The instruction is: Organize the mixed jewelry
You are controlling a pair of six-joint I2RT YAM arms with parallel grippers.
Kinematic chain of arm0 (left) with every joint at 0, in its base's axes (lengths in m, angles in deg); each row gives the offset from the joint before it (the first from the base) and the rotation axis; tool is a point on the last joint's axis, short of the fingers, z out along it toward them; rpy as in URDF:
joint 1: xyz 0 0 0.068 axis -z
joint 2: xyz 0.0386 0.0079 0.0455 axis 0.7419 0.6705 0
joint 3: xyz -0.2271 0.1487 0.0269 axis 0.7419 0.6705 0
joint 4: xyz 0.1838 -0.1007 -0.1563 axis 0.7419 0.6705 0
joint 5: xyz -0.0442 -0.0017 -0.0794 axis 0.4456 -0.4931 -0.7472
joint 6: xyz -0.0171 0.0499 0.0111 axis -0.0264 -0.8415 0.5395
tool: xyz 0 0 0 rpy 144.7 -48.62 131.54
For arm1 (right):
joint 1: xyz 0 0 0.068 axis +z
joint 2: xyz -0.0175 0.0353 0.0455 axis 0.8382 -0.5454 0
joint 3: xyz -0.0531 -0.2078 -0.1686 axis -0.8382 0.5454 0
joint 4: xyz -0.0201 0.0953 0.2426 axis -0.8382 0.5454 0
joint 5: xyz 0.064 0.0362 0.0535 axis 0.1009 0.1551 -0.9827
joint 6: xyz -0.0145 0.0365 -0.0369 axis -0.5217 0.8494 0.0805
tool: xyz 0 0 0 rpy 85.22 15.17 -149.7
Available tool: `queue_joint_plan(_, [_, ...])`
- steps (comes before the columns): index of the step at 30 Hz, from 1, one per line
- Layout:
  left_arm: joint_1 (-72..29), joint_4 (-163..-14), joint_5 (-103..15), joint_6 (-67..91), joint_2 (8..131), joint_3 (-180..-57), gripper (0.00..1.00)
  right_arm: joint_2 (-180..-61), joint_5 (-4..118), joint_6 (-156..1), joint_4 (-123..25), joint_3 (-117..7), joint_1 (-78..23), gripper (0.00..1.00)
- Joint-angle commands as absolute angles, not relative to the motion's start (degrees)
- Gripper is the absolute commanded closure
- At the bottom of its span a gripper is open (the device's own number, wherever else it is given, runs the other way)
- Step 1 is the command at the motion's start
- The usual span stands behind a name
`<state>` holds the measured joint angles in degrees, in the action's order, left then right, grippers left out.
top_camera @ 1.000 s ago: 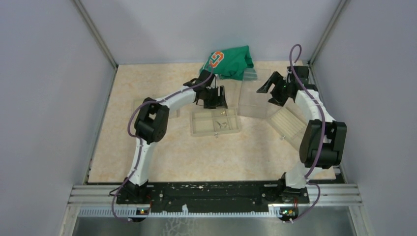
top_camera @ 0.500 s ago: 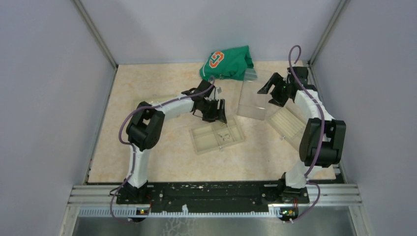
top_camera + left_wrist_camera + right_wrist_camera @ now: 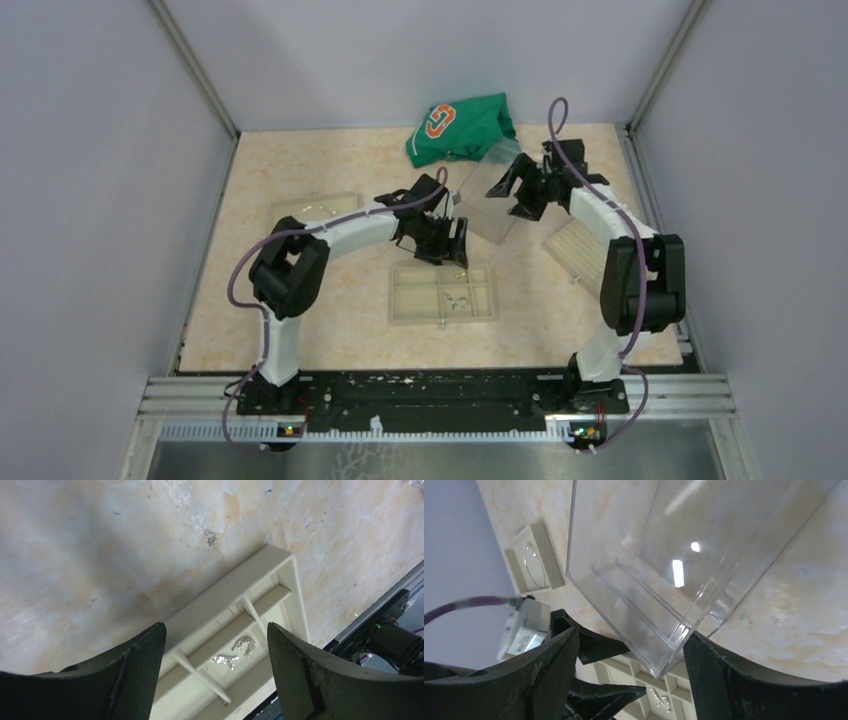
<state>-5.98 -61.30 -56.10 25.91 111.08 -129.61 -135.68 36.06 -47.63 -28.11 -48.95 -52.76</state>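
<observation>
Two small sparkly silver pieces of the mixed jewelry [image 3: 243,645] [image 3: 458,298] lie in one compartment of a cream divided tray [image 3: 412,300] [image 3: 227,597]. My left gripper [image 3: 440,247] [image 3: 216,630] hovers open over the tray's far edge, with nothing between its fingers. A thin wire hoop [image 3: 531,560] rests in a second cream tray [image 3: 549,555] [image 3: 315,208] at the left. My right gripper [image 3: 520,190] [image 3: 629,637] is open. A corner of the clear plastic box [image 3: 487,195] [image 3: 664,580] sits between its jaws, against the right finger [image 3: 724,680].
A green cloth with an orange logo [image 3: 462,127] lies at the back wall. A ridged cream tray [image 3: 578,248] sits under the right arm. Grey walls close in three sides.
The divided tray has slid toward the near edge and squared up, and the left gripper followed it. The right gripper swung left, and the clear box moved left and turned with it.
</observation>
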Motion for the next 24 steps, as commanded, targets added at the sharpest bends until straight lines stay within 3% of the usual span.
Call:
queue_joint_plan(1, [-7.12,-55.51,-49.74,25.08,102.45,-130.58,0.19,-137.07,34.58,-42.14,-35.16,-51.69,-46.5,0.25])
queue_joint_plan(8, [-12.44,-49.26,-47.22,23.55,91.71,-126.6,0.18,-145.4,39.62,-31.78,-41.93,-59.93,-35.3,0.26])
queue_joint_plan(13, [-17.57,-48.44,-47.74,23.27,84.65,-121.06,0.18,-151.45,39.97,-30.08,-39.23,-68.18,-32.61,0.27])
queue_joint_plan(18, [-23.2,-49.04,-48.91,24.13,79.62,-117.72,0.18,-145.28,44.97,-37.5,-31.72,-67.21,-32.88,0.27])
queue_joint_plan(24, [-25.39,-47.12,-45.52,23.09,79.44,-118.66,0.18,-128.07,52.77,-45.51,-23.95,-57.38,-36.15,0.25])
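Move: At the right hand the clear box's near corner sits by the open fingers; the box's middle lies about 7 cm ahead, 5 cm left and 9 cm below. The green bag is some 24 cm ahead and 10 cm left, the jewelry tray about 18 cm back and 15 cm left. From the left hand, the bracelet tray lies roughly 33 cm left and 12 cm ahead, the jewelry tray 7 cm back and 3 cm left; both are slightly below. Sweeping left about 17 cm at nearly level height, the right hand pushes the clear box's near end along with its open fingers, in front of the green bag, then backs off some 4 cm to the right and rises a little, clear of the box. Meanwhile the left hand, still open, lifts about 11 cm from the jewelry tray's far edge and swings left towards the bracelet tray, turning some 20 degrees counter-clockwise. ##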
